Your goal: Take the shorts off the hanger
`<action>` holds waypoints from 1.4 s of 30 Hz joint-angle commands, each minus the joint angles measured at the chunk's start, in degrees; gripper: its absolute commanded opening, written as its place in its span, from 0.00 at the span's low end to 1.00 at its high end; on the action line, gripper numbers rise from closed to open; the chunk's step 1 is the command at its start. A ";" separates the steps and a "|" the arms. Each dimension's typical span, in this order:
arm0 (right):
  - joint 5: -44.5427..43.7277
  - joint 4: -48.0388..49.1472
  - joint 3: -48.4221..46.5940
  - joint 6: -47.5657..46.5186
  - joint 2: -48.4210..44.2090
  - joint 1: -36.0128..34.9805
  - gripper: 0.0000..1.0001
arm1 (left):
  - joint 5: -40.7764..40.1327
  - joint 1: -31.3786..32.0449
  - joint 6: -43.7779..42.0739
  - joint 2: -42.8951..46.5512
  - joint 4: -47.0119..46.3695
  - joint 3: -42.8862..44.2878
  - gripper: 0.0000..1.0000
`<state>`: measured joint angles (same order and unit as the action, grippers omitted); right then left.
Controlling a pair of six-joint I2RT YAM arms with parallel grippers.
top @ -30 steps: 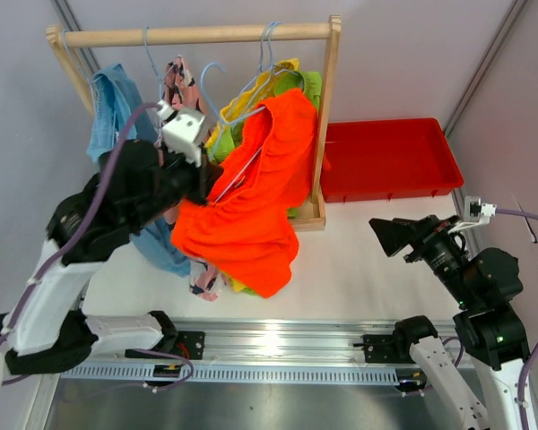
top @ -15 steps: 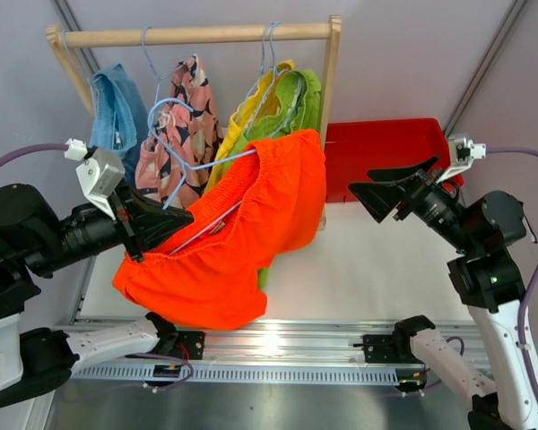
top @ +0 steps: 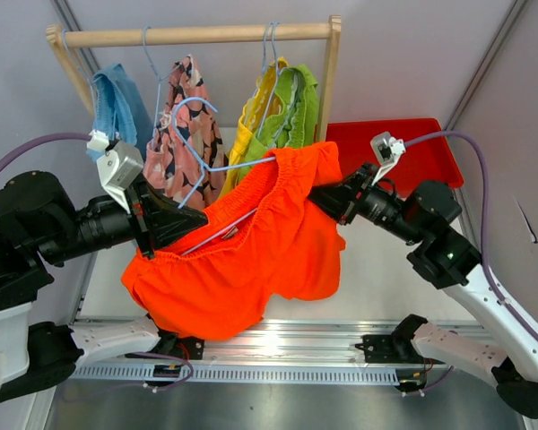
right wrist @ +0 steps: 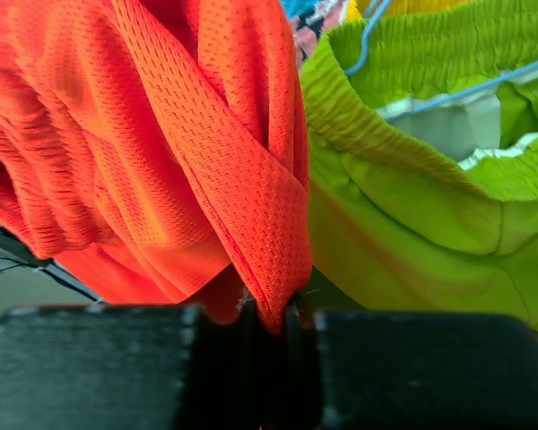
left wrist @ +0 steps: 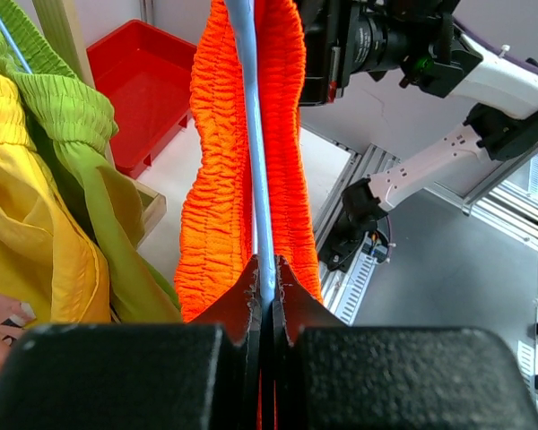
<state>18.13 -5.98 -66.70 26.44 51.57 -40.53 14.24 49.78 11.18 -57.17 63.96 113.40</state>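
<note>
The orange shorts (top: 251,260) hang on a light blue hanger (top: 206,166) held off the rail, in front of the rack. My left gripper (top: 197,218) is shut on the hanger's sloping shoulder; in the left wrist view the blue bar (left wrist: 251,134) runs straight out from between the closed tips (left wrist: 267,269), with the orange waistband (left wrist: 211,179) on both sides. My right gripper (top: 316,199) is at the shorts' right waistband corner. In the right wrist view it (right wrist: 273,318) is shut on a fold of orange fabric (right wrist: 206,161).
On the wooden rack (top: 188,34) hang the light blue shorts (top: 117,103), the pink printed shorts (top: 184,134), the yellow shorts (top: 255,116) and the lime green shorts (top: 296,112). A red tray (top: 430,143) lies at the back right, behind my right arm.
My right arm swung left from the table's right side to the orange shorts and closed on their edge. My left arm drew the hanger and shorts away from the rack.
</note>
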 commanded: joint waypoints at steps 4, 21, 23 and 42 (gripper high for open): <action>-11.52 2.11 1.39 -3.23 -2.96 -2.09 0.00 | -3.07 0.32 0.86 -0.14 -5.17 2.52 0.00; -18.14 -11.60 -13.10 -0.96 2.38 26.36 0.00 | -5.45 0.76 0.42 4.87 -2.27 -6.18 0.00; -14.10 -12.12 -14.86 1.24 4.14 31.89 0.00 | -4.58 1.19 0.60 5.22 -2.18 -7.32 0.00; 15.09 0.10 5.16 3.13 -5.66 29.05 0.00 | -21.68 1.55 0.95 -0.56 -17.62 -7.23 0.00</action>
<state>28.29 -13.96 -63.96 34.20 51.55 -7.31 1.89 51.05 11.62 -56.53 55.42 104.71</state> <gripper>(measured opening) 0.094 0.037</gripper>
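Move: The right hand's fingers are closing on a fold at the red shorts' right side. The middle of the shorts lies about 13 cm left of this hand, 7 cm back and 4 cm below; the hanger, some 13 cm left, 3 cm back and 7 cm higher; the green shorts, roughly 20 cm ahead, 4 cm left and 5 cm below. From the left hand, already gripping the hanger, the shorts' middle is about 7 cm right, 2 cm ahead and 9 cm below. Rightward and forward, the right hand finishes closing on the fold and pulls the shorts about 16 cm right and 14 cm out, away from the left hand, turning some 35 degrees clockwise and tipping down, then eases several centimetres back left, sinking. The left hand keeps its pinch on the hanger, dips about 4 cm, rises partway and drifts roughly 5 cm forward. ##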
